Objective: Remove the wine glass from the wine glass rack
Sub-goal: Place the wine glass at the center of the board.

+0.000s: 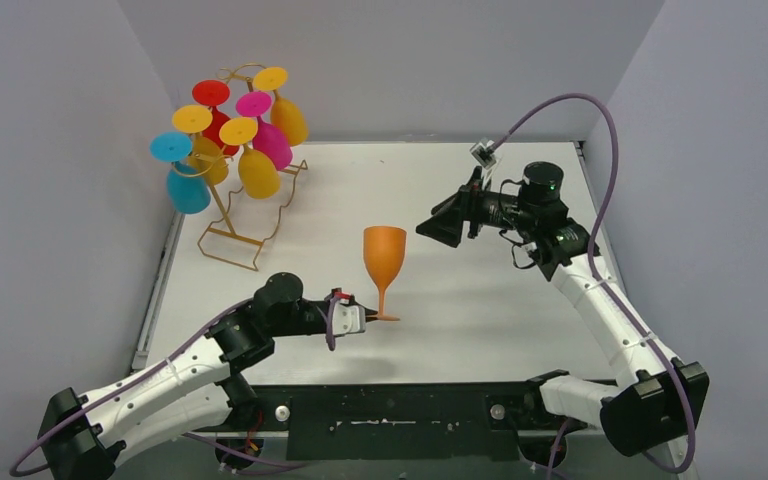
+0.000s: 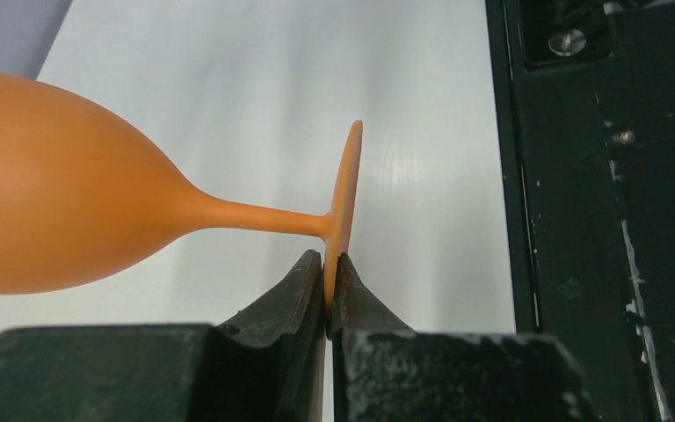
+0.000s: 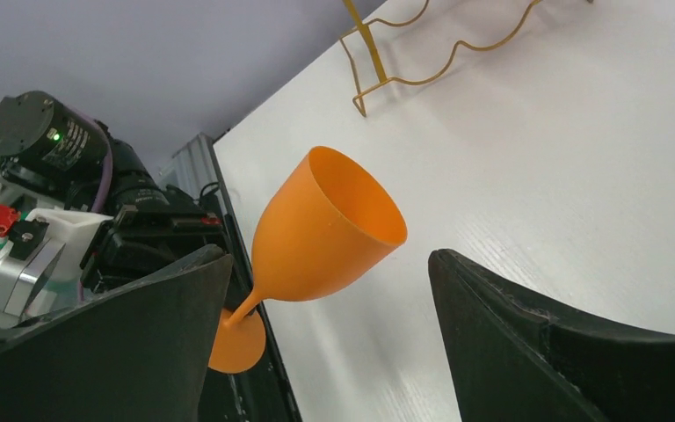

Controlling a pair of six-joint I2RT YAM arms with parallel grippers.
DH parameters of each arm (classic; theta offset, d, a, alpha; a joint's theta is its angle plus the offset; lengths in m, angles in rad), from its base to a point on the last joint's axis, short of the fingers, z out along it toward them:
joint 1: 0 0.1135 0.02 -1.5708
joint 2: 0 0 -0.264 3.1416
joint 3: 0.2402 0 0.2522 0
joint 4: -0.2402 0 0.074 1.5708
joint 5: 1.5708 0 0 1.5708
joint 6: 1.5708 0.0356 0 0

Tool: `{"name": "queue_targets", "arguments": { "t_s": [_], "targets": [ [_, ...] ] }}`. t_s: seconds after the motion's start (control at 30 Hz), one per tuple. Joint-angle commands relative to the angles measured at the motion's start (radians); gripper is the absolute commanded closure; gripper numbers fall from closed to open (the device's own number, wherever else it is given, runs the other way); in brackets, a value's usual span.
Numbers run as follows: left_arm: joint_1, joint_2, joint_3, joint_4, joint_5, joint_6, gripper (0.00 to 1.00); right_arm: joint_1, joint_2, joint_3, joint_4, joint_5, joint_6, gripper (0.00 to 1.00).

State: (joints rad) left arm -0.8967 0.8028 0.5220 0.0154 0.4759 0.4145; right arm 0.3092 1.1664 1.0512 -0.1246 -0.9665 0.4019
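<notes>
An orange wine glass is held upright in the air near the table's front middle. My left gripper is shut on the rim of its round foot, with the bowl beyond the fingers. In the right wrist view the same glass shows between the wide-apart fingers but well beyond them. My right gripper hangs open to the right of the bowl, apart from it. The gold wire wine glass rack stands at the back left, and its wavy base shows in the right wrist view.
Several coloured glasses hang upside down on the rack, among them a cyan one, a yellow one and a magenta one. Grey walls close the left, back and right. A black rail runs along the near edge.
</notes>
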Motion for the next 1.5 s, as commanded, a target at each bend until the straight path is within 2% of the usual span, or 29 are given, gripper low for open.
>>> {"name": "queue_targets", "arguments": {
  "t_s": [0.0,0.17,0.33,0.5,0.63,0.73,0.9,1.03,1.2,1.47],
  "targets": [
    [0.010,0.015,0.043,-0.097,0.067,0.121,1.00,0.008,0.063,0.138,-0.198,-0.119,-0.245,0.15],
    [0.011,0.027,0.046,-0.126,0.085,0.177,1.00,0.065,0.126,0.237,-0.352,-0.132,-0.372,0.17],
    [0.011,-0.002,0.000,-0.078,0.093,0.178,1.00,0.097,0.185,0.237,-0.333,-0.121,-0.276,0.23],
    [0.011,-0.071,-0.070,0.017,0.100,0.131,1.00,0.105,0.226,0.273,-0.387,-0.143,-0.283,0.26],
    [0.010,-0.056,-0.043,-0.029,0.138,0.156,1.00,0.116,0.252,0.277,-0.340,-0.167,-0.237,0.29],
    [0.009,-0.034,-0.034,-0.078,0.165,0.191,1.00,0.137,0.301,0.307,-0.367,-0.234,-0.245,0.35],
    [0.009,-0.024,-0.046,-0.077,0.157,0.214,1.00,0.187,0.372,0.395,-0.460,-0.237,-0.296,0.42],
    [0.009,-0.017,-0.033,-0.101,0.165,0.245,1.00,0.217,0.427,0.451,-0.617,-0.234,-0.423,0.46],
    [0.008,-0.046,-0.030,-0.172,0.161,0.287,1.00,0.254,0.426,0.491,-0.614,-0.189,-0.356,0.50],
    [0.011,-0.068,-0.023,-0.208,0.110,0.329,1.00,0.271,0.422,0.433,-0.591,-0.113,-0.259,0.53]
  ]
}}
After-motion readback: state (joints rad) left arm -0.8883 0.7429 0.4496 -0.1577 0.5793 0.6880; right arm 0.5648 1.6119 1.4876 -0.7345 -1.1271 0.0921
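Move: The left hand already pinches the foot edge of the orange wine glass; the middle of the glass is about 6 cm ahead of that hand, 3 cm to its right and 7 cm above. From the left hand the board's center lies some 22 cm ahead, 3 cm right and 16 cm down, and the rack about 35 cm ahead and 28 cm left. The empty right hand has the glass roughly 10 cm to its left, 5 cm back and 5 cm lower. Leftward, with some back and down, the right hand travels about 10 cm to the orange bowl's rim, turning counter-clockwise some 25 degrees and dipping its fingers while they close to about half open; whether they touch can't be seen. The left hand, keeping its pinch on the foot, sinks about 5 cm, draws slightly back and left, and turns a little clockwise. ##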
